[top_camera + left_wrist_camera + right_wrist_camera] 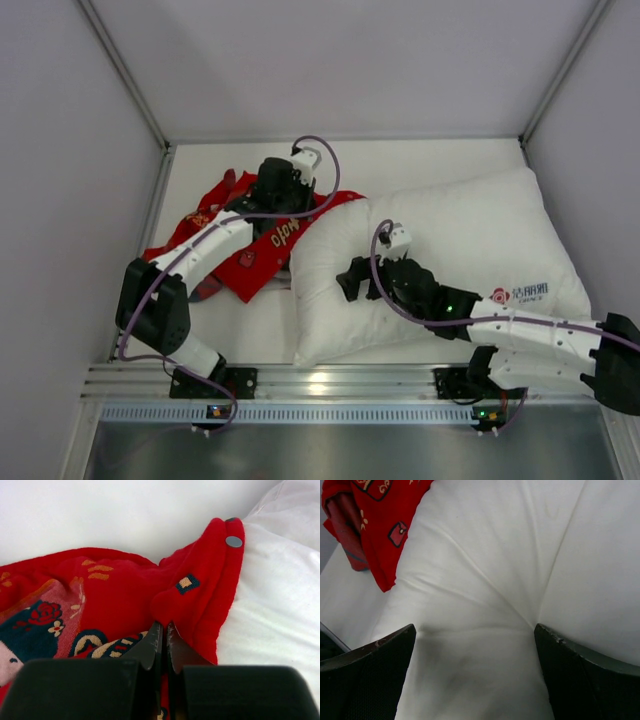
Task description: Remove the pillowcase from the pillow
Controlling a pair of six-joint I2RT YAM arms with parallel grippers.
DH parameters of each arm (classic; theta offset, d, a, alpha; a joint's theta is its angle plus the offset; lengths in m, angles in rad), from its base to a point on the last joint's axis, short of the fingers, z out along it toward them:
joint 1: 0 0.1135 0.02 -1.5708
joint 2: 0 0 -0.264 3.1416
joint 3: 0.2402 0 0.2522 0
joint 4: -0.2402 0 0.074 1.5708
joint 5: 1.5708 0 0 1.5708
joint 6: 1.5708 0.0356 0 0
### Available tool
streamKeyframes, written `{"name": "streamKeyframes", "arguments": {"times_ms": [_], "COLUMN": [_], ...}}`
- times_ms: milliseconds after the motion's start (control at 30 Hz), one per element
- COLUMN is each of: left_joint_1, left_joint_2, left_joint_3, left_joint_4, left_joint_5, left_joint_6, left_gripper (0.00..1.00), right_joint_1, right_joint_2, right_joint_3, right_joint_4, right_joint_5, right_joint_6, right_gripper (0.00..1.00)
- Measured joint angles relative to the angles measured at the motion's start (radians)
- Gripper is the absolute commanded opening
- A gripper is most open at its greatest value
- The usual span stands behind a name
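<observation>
The red printed pillowcase (240,240) lies crumpled at the left of the table, with one edge still lapping the far left corner of the white pillow (450,250). My left gripper (275,190) sits on the pillowcase and is shut on a fold of the red fabric (115,590), as the left wrist view (162,630) shows. The pillow (280,610) lies just right of that fold. My right gripper (355,278) is open wide and presses down on the pillow's left part (485,580), its fingers (370,675) dented into the white cloth. A corner of the pillowcase (385,525) shows at the upper left there.
Grey walls enclose the table on the left, back and right. A metal rail (330,385) runs along the near edge by the arm bases. The pillow fills the right half, its red-and-grey logo (520,294) near my right arm. A grey snap button (233,541) sits on the pillowcase hem.
</observation>
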State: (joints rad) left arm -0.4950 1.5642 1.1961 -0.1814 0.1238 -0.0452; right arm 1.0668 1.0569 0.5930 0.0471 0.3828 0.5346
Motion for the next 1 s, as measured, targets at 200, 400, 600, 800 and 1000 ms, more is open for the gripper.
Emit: {"name": "streamKeyframes", "arguments": {"times_ms": [200, 400, 600, 800, 1000], "left_joint_1": [-0.006, 0.105, 0.335, 0.338, 0.276], "left_joint_2": [0.000, -0.005, -0.078, -0.178, -0.191], "left_joint_3": [0.001, 0.001, -0.001, -0.002, -0.003], "left_joint_4": [-0.023, -0.056, -0.098, -0.096, -0.096], "left_joint_5": [-0.142, -0.360, -0.570, -0.651, -0.670], "left_joint_6": [-0.003, -0.071, -0.157, -0.160, -0.134], "left_gripper": [0.00, 0.00, 0.00, 0.79, 0.91], "right_joint_1": [0.003, 0.011, 0.014, 0.017, 0.017], "right_joint_2": [-0.099, -0.231, -0.362, -0.365, -0.351], "right_joint_3": [-0.091, -0.148, -0.188, -0.192, -0.185], "right_joint_4": [0.047, 0.007, -0.068, -0.077, -0.080], "right_joint_5": [0.000, 0.003, 0.006, 0.009, 0.011], "right_joint_6": [0.072, 0.130, 0.171, 0.177, 0.177], "right_gripper": [0.95, 0.94, 0.94, 0.97, 0.99]}}
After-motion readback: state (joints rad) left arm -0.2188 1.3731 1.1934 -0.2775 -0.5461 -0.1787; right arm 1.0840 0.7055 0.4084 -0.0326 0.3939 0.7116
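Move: The left hand already has a fold of the pillowcase pinched in its shut fingers beside the pillow's far left corner. The rest of the red pillowcase is heaped about 23 cm to this hand's left, 8 cm back and some 8 cm lower; the pillow's middle is roughly 33 cm right, 16 cm back and 5 cm lower. The right hand, spread on the pillow, has the pillow's middle about 20 cm right, 4 cm ahead and 4 cm below. Leftward in one fast sweep of about 25 cm, the left hand pulls the pinched fold away from the pillow towards the heap, bowing slightly forward and swinging some 55 degrees counter-clockwise; it then rises about 7 cm and opens wide, letting go of the pillowcase. The right hand, still spread against the pillow, shifts about 5 cm right and back, rolling slightly. ##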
